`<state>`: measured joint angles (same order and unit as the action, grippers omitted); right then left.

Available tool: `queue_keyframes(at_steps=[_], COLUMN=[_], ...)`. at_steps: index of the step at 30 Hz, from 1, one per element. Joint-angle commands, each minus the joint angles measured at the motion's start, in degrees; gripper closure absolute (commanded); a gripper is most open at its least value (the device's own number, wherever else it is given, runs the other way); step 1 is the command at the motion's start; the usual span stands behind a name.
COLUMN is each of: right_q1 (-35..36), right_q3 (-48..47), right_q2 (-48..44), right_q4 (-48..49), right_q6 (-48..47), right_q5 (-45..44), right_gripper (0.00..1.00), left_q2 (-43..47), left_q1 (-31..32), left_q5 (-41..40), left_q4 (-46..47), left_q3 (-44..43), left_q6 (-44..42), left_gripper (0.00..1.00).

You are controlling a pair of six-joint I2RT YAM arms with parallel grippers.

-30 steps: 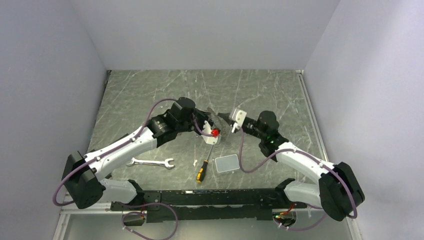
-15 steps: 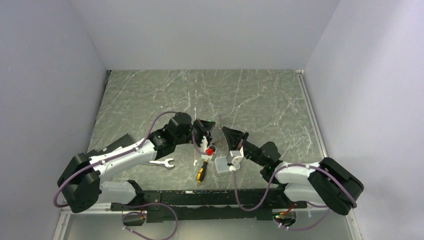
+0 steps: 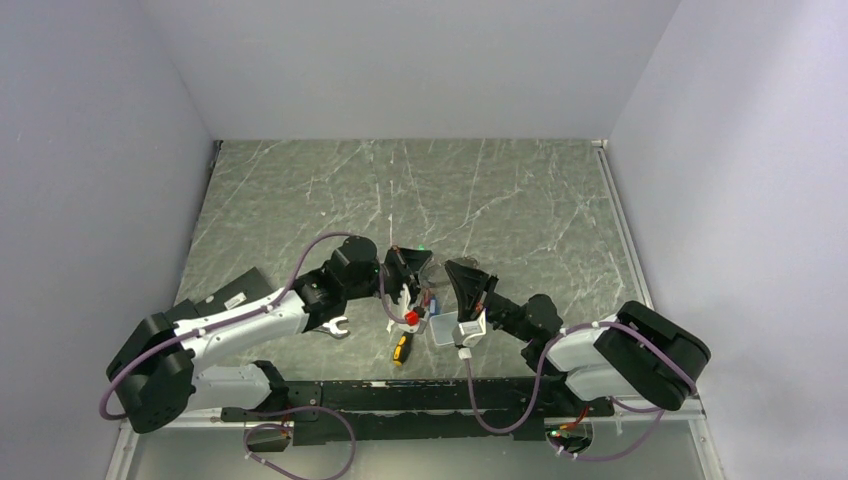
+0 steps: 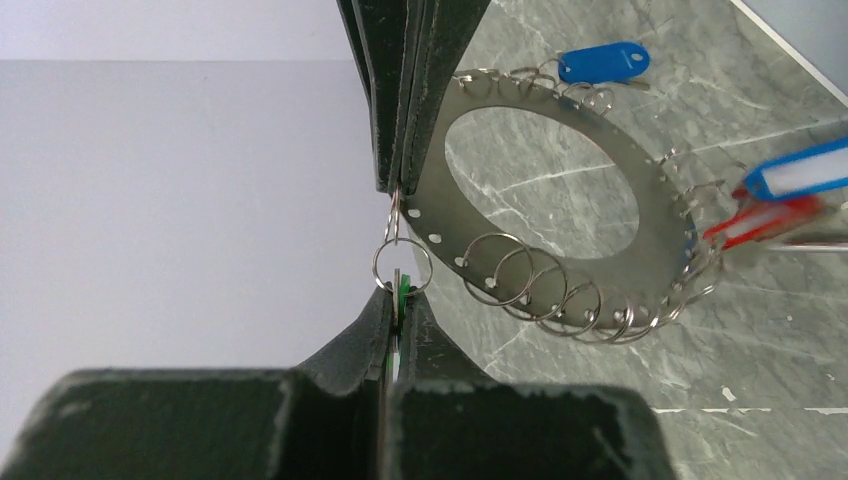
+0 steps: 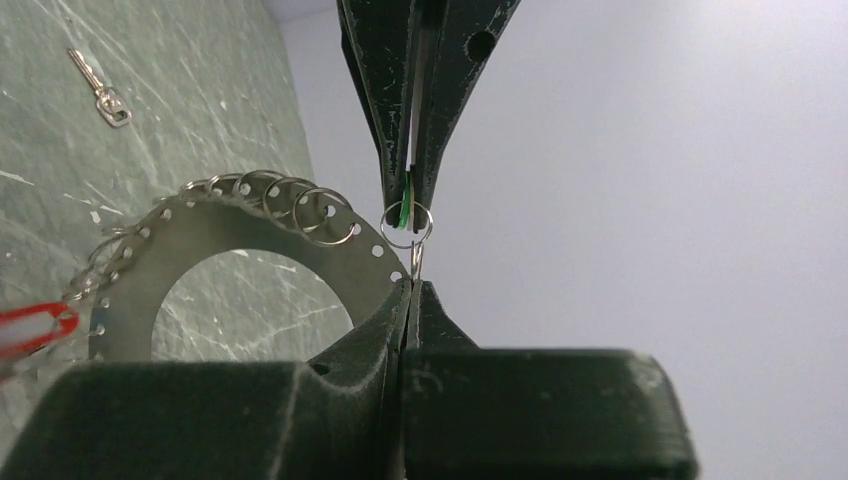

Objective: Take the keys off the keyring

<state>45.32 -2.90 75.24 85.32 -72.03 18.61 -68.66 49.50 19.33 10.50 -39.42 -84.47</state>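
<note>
The keyring (image 4: 662, 200) is a flat metal ring with many small split rings round its rim, held up off the table. My left gripper (image 4: 400, 290) is shut on a green-tagged key (image 4: 401, 296), which hangs from one split ring (image 4: 402, 262). My right gripper (image 5: 410, 283) is shut on the keyring (image 5: 250, 232) rim right beside that split ring; its fingers (image 4: 440, 100) come in from the top of the left wrist view. Blue tags (image 4: 603, 60) and a red tag (image 4: 765, 215) hang off the far rim. In the top view both grippers meet at the keyring (image 3: 432, 283).
A loose key (image 5: 100, 90) lies on the marble table. Under the grippers lie a yellow-and-black screwdriver (image 3: 402, 348), a grey box (image 3: 442, 328) and a silver wrench (image 3: 335, 326), partly covered by the left arm. Grey walls close in three sides.
Both arms have drawn back toward the near edge, carrying the keyring with them. The right arm still reaches out to the keyring. Both grips have held.
</note>
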Motion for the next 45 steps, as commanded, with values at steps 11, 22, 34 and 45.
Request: queue_keyframes(at_steps=[11,22,34,45], right_q1=[-0.1,-1.8,-5.2,-13.1], right_q3=[0.1,-1.8,-10.3,-20.1], right_q2=[-3.4,-11.1,-10.9,-9.8], right_q4=[6.1,-2.4,-6.0,-19.7], right_q6=[6.2,17.8,39.5,70.6], right_q5=[-2.7,-0.6,-6.3,6.5], right_gripper=[1.00,1.00,1.00,1.00], left_q2=[3.6,4.3,-2.6,-7.0], left_q1=[3.4,5.0,3.7,-2.3], left_q5=[-3.9,-6.8,-6.5,0.3], left_q4=[2.6,-5.7,-35.0,-44.5], left_q3=[-1.1,-6.5,-29.4,-40.4], left_q6=[-2.1,5.2,30.0,48.5], left_gripper=[1.00,1.00,1.00,1.00])
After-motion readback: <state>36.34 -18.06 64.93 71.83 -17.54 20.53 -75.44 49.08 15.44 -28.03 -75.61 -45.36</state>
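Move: Linked through a small ring, the two hands face each other: the left grips the green key tag, and the disc-side link in the right fingers lies about 4 cm to its right, 1 cm lower. From the right hand, the green tag is some 4 cm left, 1 cm higher. The steel disc hangs about 5 cm right of the left hand and 6 below it; on the table, some 19 cm beneath that hand, the screwdriver lies 8 back and 4 left, the tin 9 back and 6 right. Lifting the linked rings together, both hands rise about 8 cm, keeping their pinches on the green tag and the disc-side link. The left first eases back 2 cm, then forward again, rolling its front side down some 40 degrees and swinging counter-clockwise; the right drifts forward 3.5 cm, its fingers tipping upward about 30 degrees while it rolls front side down. ##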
